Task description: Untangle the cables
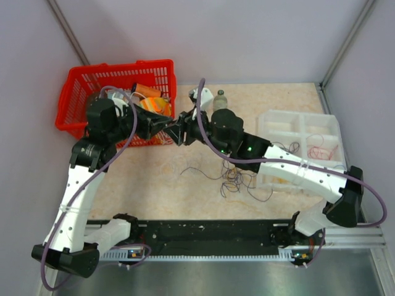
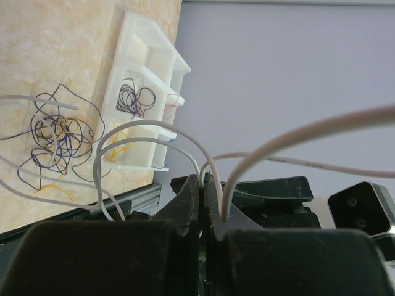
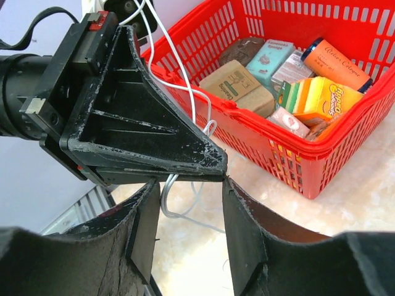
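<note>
A loose tangle of thin dark purple and yellow cables (image 1: pixel 237 179) lies on the table to the left of the white tray; the left wrist view shows the tangle (image 2: pixel 58 139) too. My left gripper (image 1: pixel 168 127) is raised beside the red basket, its jaws (image 2: pixel 205 177) shut on a thin white wire (image 2: pixel 185 139) that loops away from the tips. My right gripper (image 1: pixel 184 134) meets it tip to tip. In the right wrist view my right gripper (image 3: pixel 189 185) has its jaws apart, and the white wire loop (image 3: pixel 170 200) hangs just past them, under the left gripper's black finger (image 3: pixel 142 129).
A red basket (image 1: pixel 80 80) of boxes and packets stands at the back left, close to both grippers. A white compartment tray (image 1: pixel 300 117) at the right holds a dark coil (image 2: pixel 136 98) and a red cable (image 1: pixel 321 151). A small bottle (image 1: pixel 220 98) stands at the back.
</note>
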You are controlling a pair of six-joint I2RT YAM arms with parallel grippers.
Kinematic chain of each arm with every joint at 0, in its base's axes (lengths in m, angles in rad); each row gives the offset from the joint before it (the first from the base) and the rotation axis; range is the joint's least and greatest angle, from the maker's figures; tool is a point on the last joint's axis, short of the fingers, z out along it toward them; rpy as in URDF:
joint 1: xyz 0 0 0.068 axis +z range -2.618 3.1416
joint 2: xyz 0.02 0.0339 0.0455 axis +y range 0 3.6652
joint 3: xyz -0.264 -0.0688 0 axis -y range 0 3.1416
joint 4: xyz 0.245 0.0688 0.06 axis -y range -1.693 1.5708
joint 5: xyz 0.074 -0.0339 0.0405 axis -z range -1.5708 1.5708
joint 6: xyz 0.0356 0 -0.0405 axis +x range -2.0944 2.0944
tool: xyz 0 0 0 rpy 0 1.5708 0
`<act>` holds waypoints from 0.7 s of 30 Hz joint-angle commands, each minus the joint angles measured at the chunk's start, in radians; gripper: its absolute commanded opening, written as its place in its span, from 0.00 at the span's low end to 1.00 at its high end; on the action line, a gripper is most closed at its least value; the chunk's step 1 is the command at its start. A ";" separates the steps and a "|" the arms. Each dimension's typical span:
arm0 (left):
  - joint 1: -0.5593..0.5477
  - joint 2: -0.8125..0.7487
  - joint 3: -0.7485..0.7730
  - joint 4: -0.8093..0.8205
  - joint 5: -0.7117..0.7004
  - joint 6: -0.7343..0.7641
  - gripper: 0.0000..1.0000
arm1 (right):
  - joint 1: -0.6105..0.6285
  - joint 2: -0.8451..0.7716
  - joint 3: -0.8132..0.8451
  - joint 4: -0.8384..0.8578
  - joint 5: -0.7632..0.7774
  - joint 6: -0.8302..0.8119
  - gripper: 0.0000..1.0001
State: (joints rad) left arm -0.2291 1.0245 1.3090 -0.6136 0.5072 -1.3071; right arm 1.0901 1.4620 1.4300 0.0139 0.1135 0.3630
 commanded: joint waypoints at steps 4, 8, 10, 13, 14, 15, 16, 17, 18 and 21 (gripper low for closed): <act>0.001 -0.023 -0.011 0.048 -0.004 -0.018 0.00 | 0.017 0.050 0.089 0.026 -0.014 0.007 0.41; 0.001 -0.040 -0.034 0.058 -0.009 -0.021 0.00 | 0.019 0.080 0.127 0.024 -0.054 0.008 0.35; 0.001 -0.043 -0.045 0.061 -0.006 -0.026 0.00 | 0.019 0.096 0.144 0.014 -0.049 -0.004 0.28; 0.001 -0.043 -0.047 0.064 -0.002 -0.009 0.00 | 0.021 0.101 0.168 -0.011 0.003 -0.035 0.01; 0.001 -0.040 -0.042 0.060 0.001 0.014 0.00 | 0.019 0.098 0.175 -0.041 0.037 -0.048 0.00; 0.004 -0.034 -0.027 0.039 -0.001 0.041 0.12 | 0.019 0.087 0.170 -0.060 0.085 -0.059 0.00; 0.005 -0.026 -0.010 0.016 0.001 0.080 0.32 | 0.019 0.071 0.159 -0.075 0.133 -0.071 0.00; 0.010 -0.017 0.010 -0.007 0.010 0.116 0.44 | 0.019 0.052 0.146 -0.089 0.188 -0.081 0.00; 0.013 -0.008 0.024 -0.021 0.034 0.159 0.58 | 0.014 0.028 0.120 -0.101 0.225 -0.096 0.00; 0.014 0.014 0.047 -0.049 0.097 0.277 0.83 | -0.022 -0.031 0.064 -0.137 0.250 -0.090 0.00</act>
State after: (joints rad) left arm -0.2150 1.0180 1.3067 -0.5957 0.4992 -1.2057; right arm 1.1065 1.5536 1.5223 -0.1356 0.2161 0.3035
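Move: From the right gripper, half open, the white cable strands hanging just under the left fingertips are about 3 cm to the left and 2 cm lower, level front to back. The red basket sits some 19 cm ahead, 22 cm left and 28 cm below; the dark cable tangle on the table is roughly 6 cm back, 20 cm right and 38 cm below. The left gripper already pinches the white cable, with those strands about 2 cm straight beneath its fingertips. Bring the right gripper about 3 cm to the left while sinking some 2 cm, so its fingers straddle the white strands under the left fingertips, and close them to pinch the cable. Hold the left gripper nearly still, then spread its fingers wide once the right has shut; draw the right one back rightwards about 2 cm, slightly forward and lower, tipping its fingers down some 10 degrees. ##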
